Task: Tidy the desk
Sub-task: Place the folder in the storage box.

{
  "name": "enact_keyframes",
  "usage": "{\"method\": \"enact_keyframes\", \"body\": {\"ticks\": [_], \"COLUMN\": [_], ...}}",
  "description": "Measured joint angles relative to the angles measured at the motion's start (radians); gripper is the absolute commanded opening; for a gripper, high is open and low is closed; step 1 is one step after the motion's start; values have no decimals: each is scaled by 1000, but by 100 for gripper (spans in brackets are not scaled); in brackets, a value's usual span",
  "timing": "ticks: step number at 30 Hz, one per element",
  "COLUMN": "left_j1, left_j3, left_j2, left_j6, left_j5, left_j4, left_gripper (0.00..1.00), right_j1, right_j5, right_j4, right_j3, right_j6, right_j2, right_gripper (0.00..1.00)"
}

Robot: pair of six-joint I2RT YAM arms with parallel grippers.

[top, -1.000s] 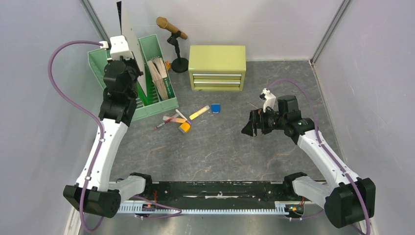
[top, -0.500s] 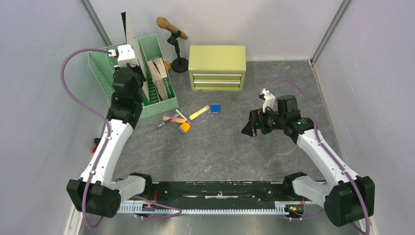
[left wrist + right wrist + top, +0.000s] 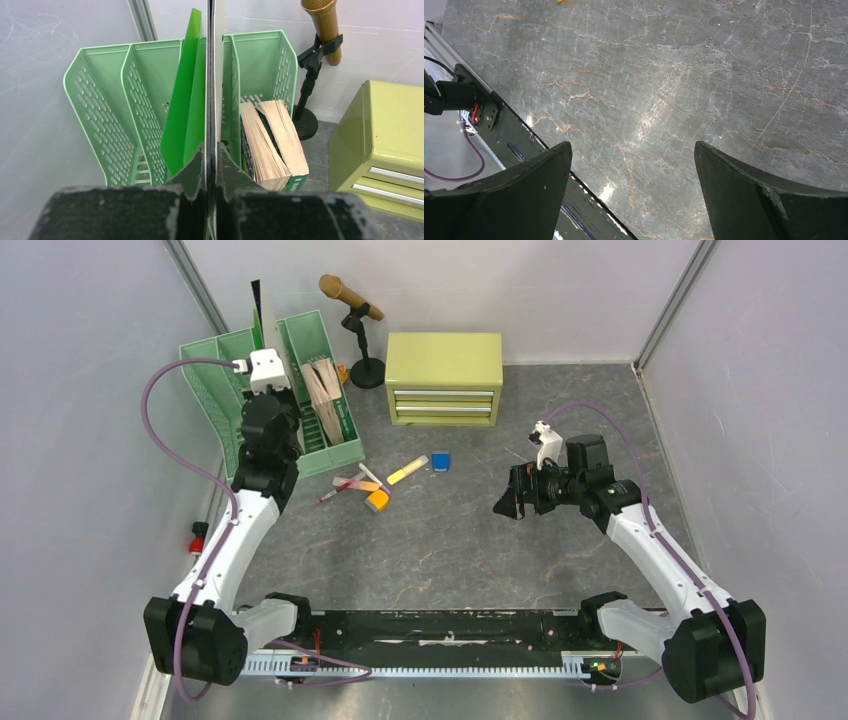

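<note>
The desk (image 3: 450, 540) is a dark grey veined tabletop between pale walls. At its back left stands a pale green file rack (image 3: 215, 380). My left gripper (image 3: 210, 150) is shut on a thin flat white and black board (image 3: 212, 60), held upright on its edge over the rack's middle slot, beside a bright green folder (image 3: 187, 90). Two thick books (image 3: 272, 140) fill the slot to the right. My right gripper (image 3: 505, 502) hovers open above bare desk right of centre, with nothing between its fingers (image 3: 544, 170).
A yellow-green two-drawer cabinet (image 3: 444, 377) stands at the back, with a microphone on a stand (image 3: 352, 300) to its left. Loose small items lie mid-desk: a yellow marker (image 3: 407, 472), a blue piece (image 3: 441, 461), an orange piece (image 3: 377, 501) and pens (image 3: 350, 485).
My left arm has carried the board to the right and lower over the rack, from tilted to upright. The right arm has not moved.
</note>
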Motion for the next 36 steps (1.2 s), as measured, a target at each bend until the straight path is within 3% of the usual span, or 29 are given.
{"method": "enact_keyframes", "body": {"ticks": [16,31,33,36], "left_j1": [14,20,21,21], "left_j3": [-8,-142,-149,-153], "left_j2": [5,-14,-22,-35], "left_j6": [30,27,27,23], "left_j5": [20,46,46,42], "left_j4": [85,151,153,146], "left_gripper": [2,3,15,60], "right_j1": [0,0,0,0], "right_j5": [-1,-8,-8,-8], "right_j4": [1,13,14,16], "right_j3": [-2,-16,-17,-17], "right_j6": [0,12,15,19], "right_j2": [0,-14,-17,-19], "right_gripper": [98,98,98,98]}}
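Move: The folder is already in the left gripper, headed for the storage box's third compartment from the left, whose middle is about 10 cm ahead, 2 cm left and 18 cm below. The green folder stands some 10 cm ahead, 4 cm left and 12 cm below; the books are about 6 cm ahead, 9 cm right and 18 cm below. From the right gripper that compartment is roughly 26 cm ahead and 50 cm left, near level. Bring the left gripper up a touch, about 1.5 cm, still pinching the folder by its near edge, then lower the folder some 4 cm into the compartment between the green folder and the books. Ease back nearly 1 cm and part the fingers about a quarter open to loosen the grip. ##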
